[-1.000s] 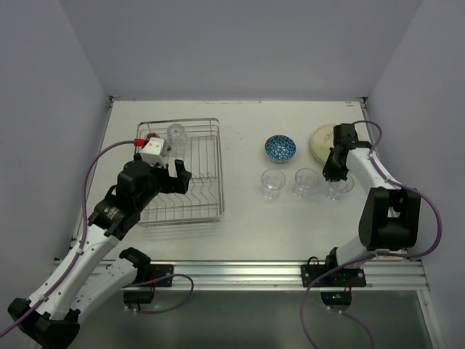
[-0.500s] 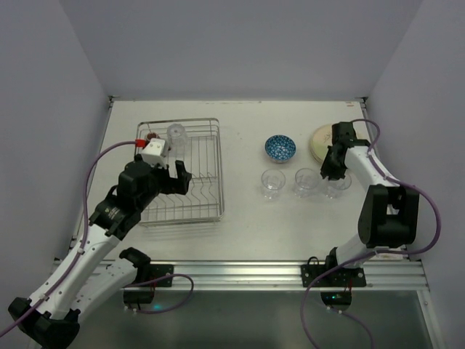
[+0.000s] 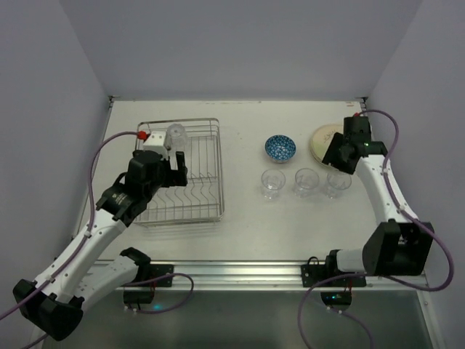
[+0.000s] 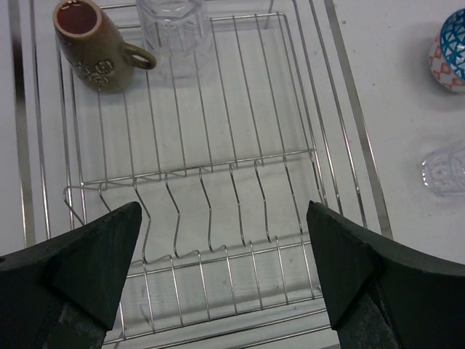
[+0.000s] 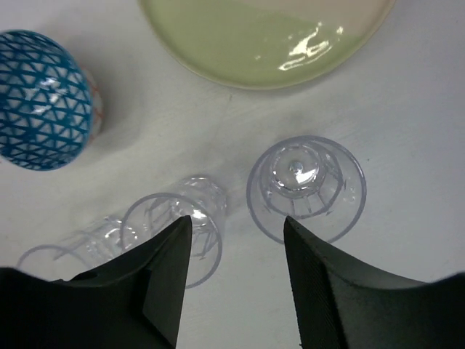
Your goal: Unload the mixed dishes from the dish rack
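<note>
The dish rack (image 3: 220, 174) sits on the left of the table and holds a clear glass (image 4: 173, 25) and a brown mug (image 4: 94, 43) at its far end. My left gripper (image 4: 224, 218) hangs open above the rack's (image 4: 240, 156) prongs, holding nothing. To the right, three glasses stand in a row on the table (image 3: 272, 183) (image 3: 306, 180) (image 3: 338, 183). My right gripper (image 5: 236, 225) is open above the rightmost glass (image 5: 305, 185), clear of it. The blue-patterned bowl (image 5: 43, 98) and cream plate (image 5: 269, 36) lie just beyond.
Walls close the table in at the back and on both sides. Bowl (image 3: 280, 147) and plate (image 3: 320, 139) sit behind the glass row. The middle glass (image 5: 182, 233) stands close to the left of the right gripper's fingers.
The right gripper has opened off the rightmost glass and lifted back toward the plate. The left arm has shifted a little toward the rack's far end, still open.
</note>
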Available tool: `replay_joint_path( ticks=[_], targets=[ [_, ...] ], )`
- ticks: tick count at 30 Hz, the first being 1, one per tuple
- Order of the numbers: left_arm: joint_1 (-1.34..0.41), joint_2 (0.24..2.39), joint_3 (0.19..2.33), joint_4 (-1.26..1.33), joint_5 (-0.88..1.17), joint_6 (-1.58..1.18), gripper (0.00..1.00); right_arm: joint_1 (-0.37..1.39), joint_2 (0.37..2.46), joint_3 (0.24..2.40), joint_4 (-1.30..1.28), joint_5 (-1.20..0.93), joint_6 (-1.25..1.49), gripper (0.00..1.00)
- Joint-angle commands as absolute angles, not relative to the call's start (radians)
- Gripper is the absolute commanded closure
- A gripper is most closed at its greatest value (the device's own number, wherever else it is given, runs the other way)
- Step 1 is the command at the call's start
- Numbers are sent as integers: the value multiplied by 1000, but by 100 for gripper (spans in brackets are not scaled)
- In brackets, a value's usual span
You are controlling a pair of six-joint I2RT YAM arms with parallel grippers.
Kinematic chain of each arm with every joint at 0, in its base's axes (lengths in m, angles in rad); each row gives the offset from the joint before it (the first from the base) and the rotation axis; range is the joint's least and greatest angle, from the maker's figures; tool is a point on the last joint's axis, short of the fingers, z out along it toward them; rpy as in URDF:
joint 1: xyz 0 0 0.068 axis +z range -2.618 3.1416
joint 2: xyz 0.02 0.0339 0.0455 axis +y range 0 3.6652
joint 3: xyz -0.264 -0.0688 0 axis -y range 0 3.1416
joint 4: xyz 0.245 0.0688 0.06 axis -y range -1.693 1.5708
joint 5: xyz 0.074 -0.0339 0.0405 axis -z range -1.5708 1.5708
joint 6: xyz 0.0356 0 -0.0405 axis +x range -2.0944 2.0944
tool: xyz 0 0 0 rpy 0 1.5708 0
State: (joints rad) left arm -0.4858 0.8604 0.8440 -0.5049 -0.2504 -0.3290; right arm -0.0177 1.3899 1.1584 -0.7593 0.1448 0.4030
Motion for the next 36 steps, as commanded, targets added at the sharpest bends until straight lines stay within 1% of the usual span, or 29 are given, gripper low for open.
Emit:
replay_joint_path(
  ticks=[1, 2, 3, 4, 5, 6, 7, 8, 9, 12, 14, 18, 21, 25, 30, 36],
  targets=[
    [-491, 902, 968, -552, -405, -422, 0, -11, 1235, 1226, -761, 172, 394, 43],
    [-491, 911, 986, -563, -405, -432, 0, -8, 1159, 1217, -738, 131, 376, 43],
    [-491, 922, 1018, -566, -402, -451, 0, -8, 1113, 1174, -660, 88, 370, 43],
    [-491, 940, 1034, -563, -402, -460, 0, -8, 1061, 1143, -608, 25, 367, 39],
    [-491, 949, 1046, -551, -399, -465, 0, -8, 955, 1102, -551, -112, 382, 36],
    [-491, 963, 1060, -545, -393, -462, 0, -8, 906, 1022, -438, -177, 399, 29],
    [-491, 1000, 1096, -542, -393, -463, 0, -8, 864, 988, -387, -236, 419, 12],
    [-489, 1024, 1121, -545, -399, -465, 0, -8, 801, 956, -344, -291, 457, 7],
    [-489, 1085, 1149, -551, -423, -469, 0, -8, 784, 921, -281, -386, 472, 2],
    [-482, 1213, 1248, -557, -472, -462, 0, -8, 776, 926, -282, -475, 508, 1],
    [-462, 1274, 1321, -558, -483, -462, 0, -8, 781, 939, -305, -497, 509, 1],
    [-349, 1443, 1425, -563, -402, -466, 0, -8, 778, 921, -328, -554, 511, 1],
    [-312, 1544, 1502, -560, -370, -446, 0, -8, 753, 878, -304, -613, 526, 1],
    [-302, 1673, 1595, -565, -367, -422, 0, -8, 716, 824, -267, -617, 546, 1],
    [-269, 1839, 1702, -592, -344, -402, 0, -8, 716, 831, -279, -629, 541, 1],
    [-236, 1948, 1782, -635, -319, -364, 0, -8, 716, 825, -268, -658, 551, 1]
  ],
)
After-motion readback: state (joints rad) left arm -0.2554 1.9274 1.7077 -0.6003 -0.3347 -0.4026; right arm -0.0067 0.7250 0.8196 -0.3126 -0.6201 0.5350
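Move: The last glass, upside down in the rack, is about 23 cm ahead of the left hand, 3 cm to its left and 15 cm below; the mug is some 7 cm left of that glass and 2 cm nearer. From the right hand that glass lies some 16 cm ahead and 55 cm left. Beneath the right fingers, about 10 cm down, the glass just set down stands 4 cm to the right, the middle glass 7 cm left, both level with the hand. The left hand, fingers still wide open, arcs forward over the rack towards the last glass, about 23 cm in all, first rising some 6 cm and then sinking 11 cm, while the wrist turns some 20 degrees counter-clockwise and tips further down until the fingers hang over the glass without gripping it. The right hand, already clear of the glass it set down, climbs quickly up to 18 cm, then swings left and slightly back, spreading its half-open fingers wide as they tilt up about 40 degrees and turn counter-clockwise. ##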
